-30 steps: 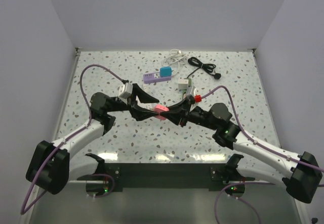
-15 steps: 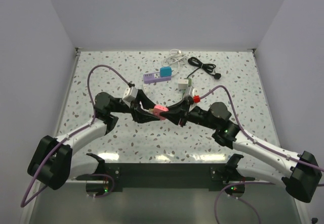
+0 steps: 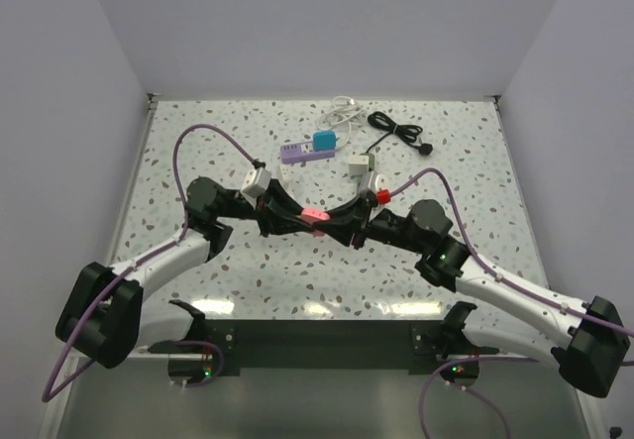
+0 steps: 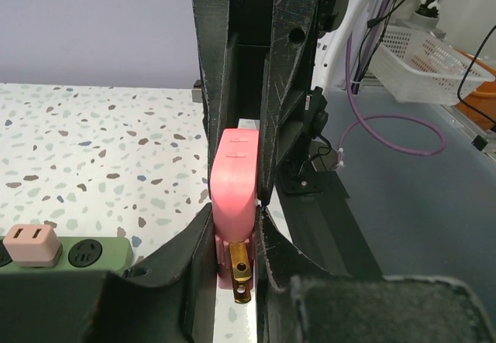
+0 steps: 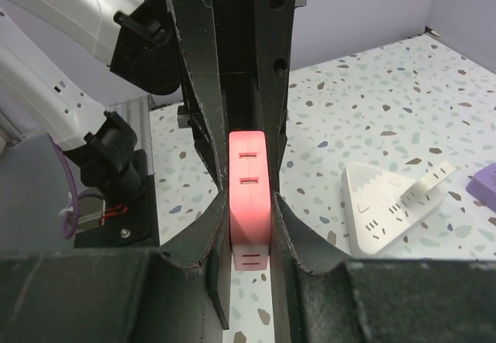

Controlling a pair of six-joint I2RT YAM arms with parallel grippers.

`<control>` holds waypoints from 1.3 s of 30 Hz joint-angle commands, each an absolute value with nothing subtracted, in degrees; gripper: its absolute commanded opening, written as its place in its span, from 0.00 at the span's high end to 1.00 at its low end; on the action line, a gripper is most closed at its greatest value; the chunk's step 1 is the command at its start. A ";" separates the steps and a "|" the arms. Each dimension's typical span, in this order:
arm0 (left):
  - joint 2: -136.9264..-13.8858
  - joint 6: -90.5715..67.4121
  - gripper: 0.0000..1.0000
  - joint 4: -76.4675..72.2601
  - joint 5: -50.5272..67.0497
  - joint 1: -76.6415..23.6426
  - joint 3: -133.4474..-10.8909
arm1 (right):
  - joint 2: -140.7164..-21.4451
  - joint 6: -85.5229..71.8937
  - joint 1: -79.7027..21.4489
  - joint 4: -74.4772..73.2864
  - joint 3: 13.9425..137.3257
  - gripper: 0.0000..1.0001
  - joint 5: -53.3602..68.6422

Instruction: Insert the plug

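Observation:
A pink plug [image 3: 315, 217] hangs above the middle of the table, held from both sides. My left gripper [image 3: 299, 215] is shut on the end with the brass prongs. In the left wrist view the plug [image 4: 235, 192] sits between my pads, prongs pointing toward the camera, gripper [image 4: 236, 238]. My right gripper [image 3: 335, 223] is shut on the opposite end. The right wrist view shows the plug's slotted face [image 5: 249, 196] squeezed between the right gripper [image 5: 249, 231]. A green power strip [image 4: 89, 254] with a pale pink adapter [image 4: 31, 244] lies on the table.
A white triangular socket block [image 5: 391, 204] lies under the left gripper. At the back lie a purple strip [image 3: 297, 152] with a blue adapter [image 3: 325, 142], a white cable [image 3: 344, 112] and a black cable [image 3: 396, 130]. The table's near edge [image 4: 310, 227] runs in front of the grippers.
My left gripper shut on the pink plug's pronged end. The right gripper kept its hold and stayed in place.

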State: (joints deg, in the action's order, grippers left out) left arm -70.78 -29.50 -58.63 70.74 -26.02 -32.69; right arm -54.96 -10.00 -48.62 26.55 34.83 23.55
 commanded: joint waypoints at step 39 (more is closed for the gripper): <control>-77.42 -18.90 0.02 -29.79 20.57 -9.67 -30.06 | -99.48 -9.93 -44.04 -35.14 94.36 1.00 11.94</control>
State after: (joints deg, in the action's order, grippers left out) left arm -75.68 -18.48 -26.17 21.61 -10.57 -29.12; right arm -97.56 -8.51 -45.34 -27.90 86.26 8.21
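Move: Both hands still hold the pink plug between them. From each hand, the white triangular strip lies about 22 cm ahead, 9 cm to the left and 25 cm or so below. The purple strip is roughly 37 cm ahead and 3 cm left of the hands; the green strip is some 23 cm ahead and 12 cm right, both also about 25 cm down. The left fingers let go of the pink plug and open wide; that hand swings away forward, left and down, some 17 cm ahead, turning about 65 degrees counter-clockwise to face the white strip. The right hand keeps its pinch, carrying the plug about 13 cm forward and slightly left, first up 7 cm, then down to end 9 cm lower, its fingers tipping downward towards the strip. ##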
